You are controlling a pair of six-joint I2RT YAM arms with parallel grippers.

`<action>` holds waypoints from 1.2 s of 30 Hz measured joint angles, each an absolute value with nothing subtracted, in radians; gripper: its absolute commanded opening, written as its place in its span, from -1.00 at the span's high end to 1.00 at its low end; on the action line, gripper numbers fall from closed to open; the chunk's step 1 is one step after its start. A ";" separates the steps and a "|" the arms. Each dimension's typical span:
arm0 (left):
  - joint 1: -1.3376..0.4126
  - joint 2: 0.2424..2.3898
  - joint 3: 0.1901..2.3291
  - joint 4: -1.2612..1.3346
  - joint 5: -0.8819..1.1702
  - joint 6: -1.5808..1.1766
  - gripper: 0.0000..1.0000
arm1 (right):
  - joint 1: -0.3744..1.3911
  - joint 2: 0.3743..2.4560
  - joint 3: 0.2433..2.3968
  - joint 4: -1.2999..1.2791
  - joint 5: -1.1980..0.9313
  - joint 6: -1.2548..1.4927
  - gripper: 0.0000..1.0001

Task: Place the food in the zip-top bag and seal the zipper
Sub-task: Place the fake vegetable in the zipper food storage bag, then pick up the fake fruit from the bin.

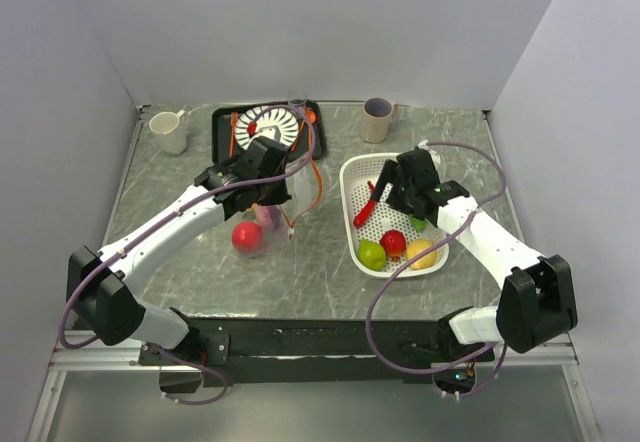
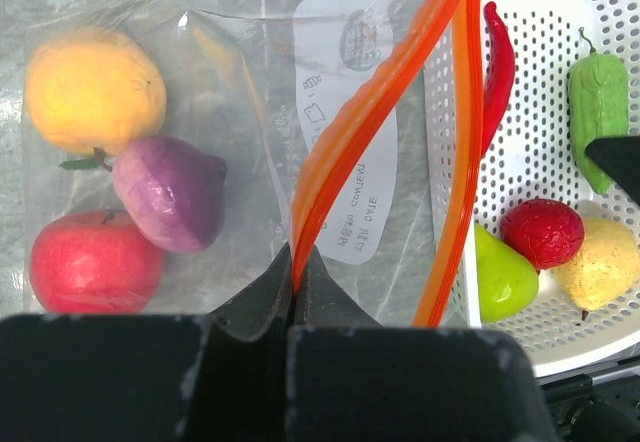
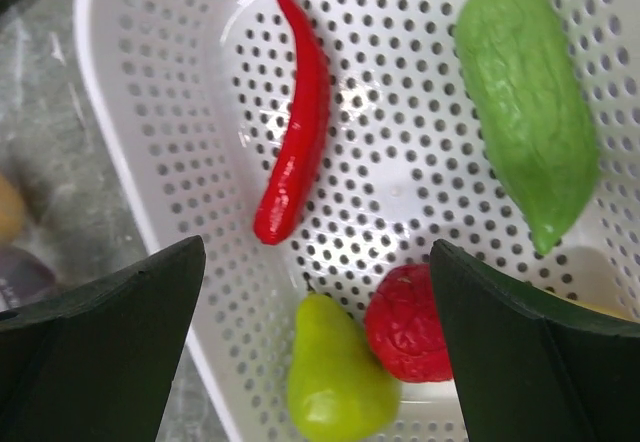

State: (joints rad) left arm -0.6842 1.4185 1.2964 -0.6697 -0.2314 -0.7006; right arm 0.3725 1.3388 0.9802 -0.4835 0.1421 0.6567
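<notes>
The clear zip-top bag (image 2: 250, 112) lies on the table with an orange fruit (image 2: 95, 87), a purple onion (image 2: 170, 190) and a red apple (image 2: 95, 262) inside. My left gripper (image 2: 297, 282) is shut on one side of the orange-red zipper (image 2: 370, 112), and the bag's mouth gapes toward the basket. My right gripper (image 3: 315, 262) hangs open over the white perforated basket (image 3: 110, 112), empty. Under it lie a red chilli (image 3: 295, 132), a green gourd (image 3: 530, 102), a green pear (image 3: 335, 382) and a red fruit (image 3: 410, 327). A yellow pear (image 2: 605, 262) sits beside them.
A black tray (image 1: 222, 122) with a white round rack (image 1: 265, 122) and orange cutlery (image 1: 312, 115) stands at the back. A white cup (image 1: 170, 132) is at the back left and a grey mug (image 1: 377, 119) at the back centre. Walls close in three sides.
</notes>
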 measured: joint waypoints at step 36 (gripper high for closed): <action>-0.684 1.438 1.296 -0.670 -0.233 -0.701 0.99 | 0.382 1.356 0.785 -0.530 0.110 0.604 -0.18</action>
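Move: The dark red fruit in the basket lies about 6 cm back from the right hand, 1 cm to its right and some 9 cm below. From this hand, the green pear is about 9 cm back and 4 cm left, the yellow fruit 8 cm back and 7 cm right, the red chili 3 cm ahead and 5 cm left, and the green vegetable 2 cm ahead and 6 cm right. From the left hand, the red fruit is some 25 cm right, 5 cm back and 16 cm lower. The dark red fruit is what the right hand comes down on: wide open, the hand sinks about 8 cm while drawing back some 6 cm and edging right, its fingers tipping roughly 15 degrees steeper. Slowing over the fruit, it closes to about two thirds open, until the pads pinch the fruit from both sides. ##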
